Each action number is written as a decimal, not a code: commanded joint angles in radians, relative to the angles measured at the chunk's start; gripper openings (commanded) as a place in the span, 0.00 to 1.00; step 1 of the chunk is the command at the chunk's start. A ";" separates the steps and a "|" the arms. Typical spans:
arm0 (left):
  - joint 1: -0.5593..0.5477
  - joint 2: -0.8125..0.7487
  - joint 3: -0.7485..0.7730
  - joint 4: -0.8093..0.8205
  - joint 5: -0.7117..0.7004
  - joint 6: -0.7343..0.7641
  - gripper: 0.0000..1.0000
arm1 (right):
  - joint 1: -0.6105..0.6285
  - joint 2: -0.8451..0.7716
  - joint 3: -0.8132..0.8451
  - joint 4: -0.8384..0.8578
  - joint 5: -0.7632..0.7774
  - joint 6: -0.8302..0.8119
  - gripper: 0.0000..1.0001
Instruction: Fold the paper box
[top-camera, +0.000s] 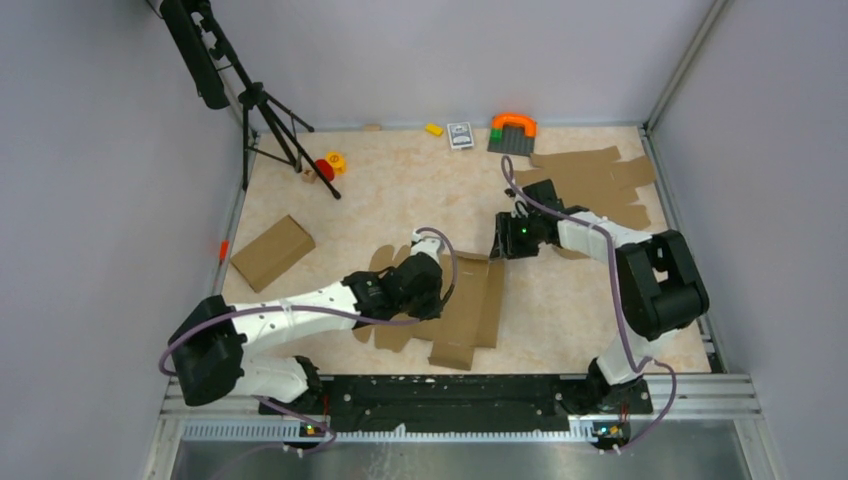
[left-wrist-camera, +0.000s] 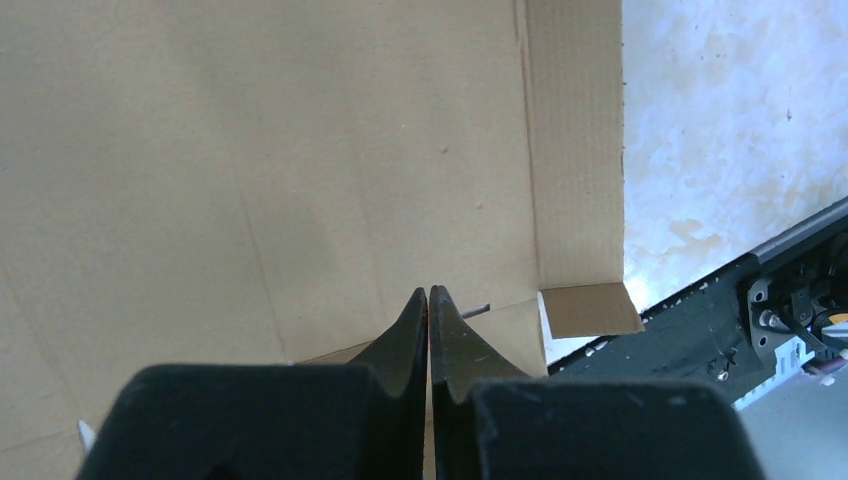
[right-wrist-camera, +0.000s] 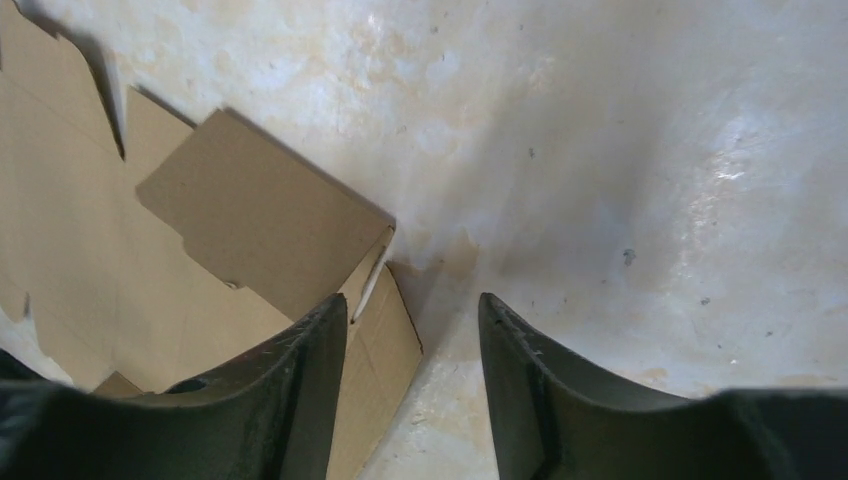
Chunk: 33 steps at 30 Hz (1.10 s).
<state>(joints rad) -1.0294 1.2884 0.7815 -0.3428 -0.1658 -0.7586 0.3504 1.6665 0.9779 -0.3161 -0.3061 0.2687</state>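
Observation:
The paper box (top-camera: 465, 312) lies as a flat brown cardboard sheet in the middle of the table, with creased panels and side flaps. My left gripper (top-camera: 424, 282) hovers over its left part, jaws shut tip to tip; the left wrist view shows the tips (left-wrist-camera: 428, 292) over the broad panel (left-wrist-camera: 300, 150) with nothing visibly pinched. My right gripper (top-camera: 503, 240) hovers at the sheet's far right corner. Its jaws are open (right-wrist-camera: 412, 305), and a raised flap (right-wrist-camera: 260, 215) and the corner edge lie by its left finger (right-wrist-camera: 315, 350), over bare table.
A pile of similar cardboard sheets (top-camera: 590, 180) lies at the back right. A folded brown box (top-camera: 272, 251) sits at the left. A tripod (top-camera: 262, 110) stands back left, with small toys (top-camera: 328, 165) near it. A card deck (top-camera: 460, 134) and an orange arch (top-camera: 513, 124) line the back wall.

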 joint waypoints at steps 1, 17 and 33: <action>0.006 0.048 0.072 0.018 0.065 0.048 0.00 | -0.004 0.044 0.043 -0.024 -0.054 -0.039 0.45; 0.058 0.114 0.086 0.030 0.141 0.053 0.00 | -0.002 -0.106 -0.093 0.065 0.005 0.030 0.00; 0.111 0.263 0.203 -0.037 0.203 0.102 0.00 | 0.051 -0.332 -0.310 0.201 0.096 0.037 0.05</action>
<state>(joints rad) -0.9237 1.4868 0.8898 -0.3550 0.0109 -0.6937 0.3817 1.3933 0.6888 -0.1902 -0.2481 0.3157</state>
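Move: Just below the right hand's open fingers, some 2 cm back, 1 cm to its left and 2 cm down, is the paper box's far right corner. From this hand the end flap lies about 5 cm left and 1 cm back, and the middle of the right side wall 12 cm back and 1 cm left. From the shut left hand, the main panel's middle is about 5 cm ahead, 5 cm right and 7 cm below, the far right corner 14 cm ahead, 13 cm right. Sinking about 2 cm and easing back, the right hand shuts its fingers on the far right corner and pinches the upright cardboard, then rises about 2 cm and draws the corner back and somewhat right, fingertips tipping slightly forward again. The closed left hand shifts right and down, then forward, sinking about 2.5 cm towards the main panel; its contact can't be seen. ##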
